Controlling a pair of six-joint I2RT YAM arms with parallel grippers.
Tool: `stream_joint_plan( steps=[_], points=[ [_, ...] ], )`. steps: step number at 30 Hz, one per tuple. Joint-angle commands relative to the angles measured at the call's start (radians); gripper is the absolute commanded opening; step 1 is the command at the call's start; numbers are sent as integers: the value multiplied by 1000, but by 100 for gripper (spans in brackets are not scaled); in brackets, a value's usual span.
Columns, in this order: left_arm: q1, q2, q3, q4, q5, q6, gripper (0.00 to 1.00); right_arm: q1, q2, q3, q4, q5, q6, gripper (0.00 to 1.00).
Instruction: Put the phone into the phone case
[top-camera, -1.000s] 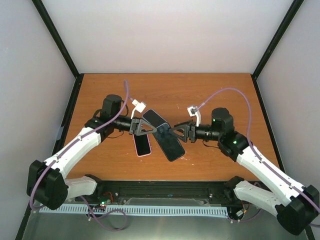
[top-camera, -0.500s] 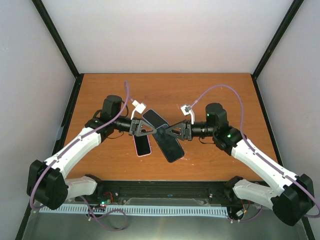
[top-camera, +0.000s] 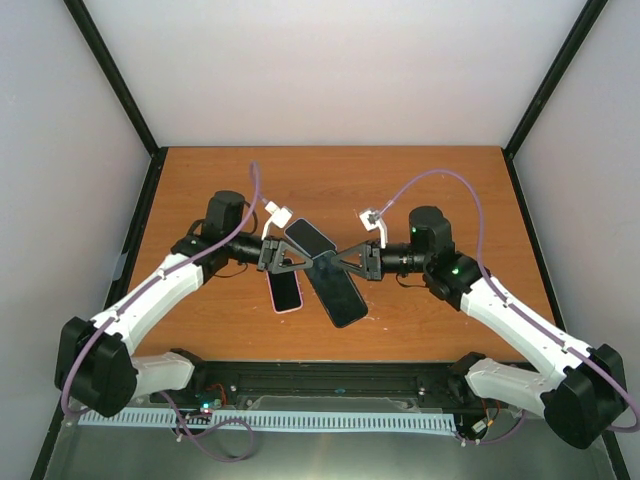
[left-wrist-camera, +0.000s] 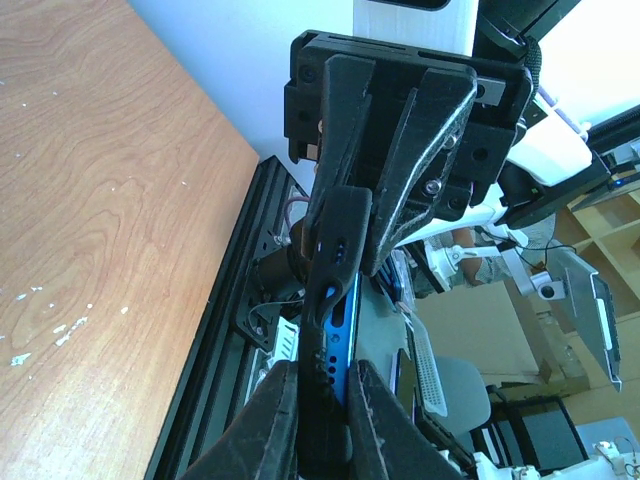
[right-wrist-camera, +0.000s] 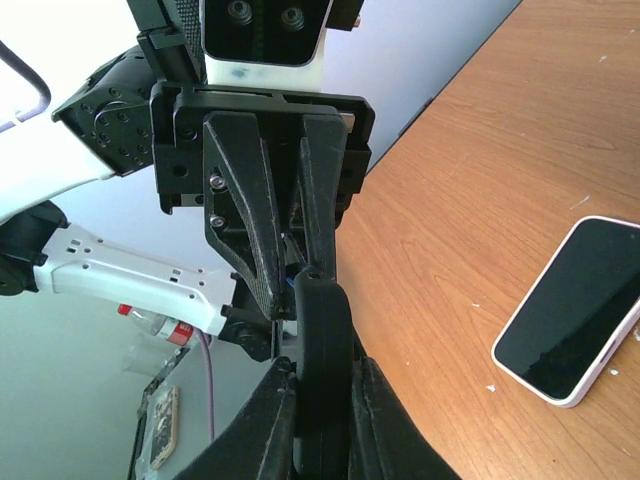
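Observation:
A black phone case (top-camera: 343, 296) with a blue phone (left-wrist-camera: 344, 338) lying against it hangs tilted above the middle of the table. My left gripper (top-camera: 298, 262) is shut on its left edge; in the left wrist view the case (left-wrist-camera: 335, 250) and the phone's blue rim sit pinched between the jaws of the left gripper (left-wrist-camera: 322, 395). From the opposite side my right gripper (top-camera: 346, 264) is shut on the case's right edge. The right wrist view shows the black case (right-wrist-camera: 322, 330) clamped in the right gripper (right-wrist-camera: 320, 405), with the left gripper (right-wrist-camera: 275, 200) facing it.
A second phone with a pale pink rim (top-camera: 285, 291) lies flat, screen up, on the wooden table (top-camera: 420, 190) just under the left gripper; it also shows at the right of the right wrist view (right-wrist-camera: 575, 320). Black frame posts stand at the table's corners.
The right arm has moved left to the case and its jaws have closed on the case's right edge. The left arm and the case have stayed where they were.

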Motion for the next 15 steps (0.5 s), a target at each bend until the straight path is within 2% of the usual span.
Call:
stream_joint_plan(
  steps=[1, 3, 6, 8, 10, 12, 15],
  points=[
    [-1, 19, 42, -33, -25, 20, 0, 6, -34, -23, 62, 29, 8, 3],
    [-1, 21, 49, -35, -39, 8, 1, 6, -42, -37, 79, 38, 24, 3],
    [-1, 20, 61, -33, -58, -9, 9, 6, -51, -59, 94, 65, 55, 3],
    [1, 16, 73, -32, -89, -31, 25, 6, -55, -77, 107, 98, 98, 3],
    [-1, 8, 76, -4, -142, -93, 37, 6, -62, -95, 120, 141, 150, 3],
    [-1, -4, 59, 38, -178, -170, 60, 6, -78, -120, 156, 190, 212, 3],
    [-1, -40, 30, 82, -242, -248, 74, 6, -106, -161, 225, 274, 308, 3]
  ],
)
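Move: Between the two hands is the black-cased phone, pinched by both at its far end, with its middle about 6 cm back and 6 cm right of the left hand, and roughly 7 cm back of the right one and level with it sideways. Down on the table, some 22 cm below the hands, the pink-cased phone lies about 3 cm ahead and 9 cm left of the left hand. The light-blue-cased phone is some 15 cm ahead and 3 cm left of that hand. Letting go of the black-cased phone, the left hand first sinks slightly, then spreads its fingers to about two thirds open while easing about 2.5 cm forward, off the phone's left corner. The right hand keeps its pinch and carries the phone down about 3 cm and a little forward and to the right, turning some 10 degrees clockwise and tipping slightly. ##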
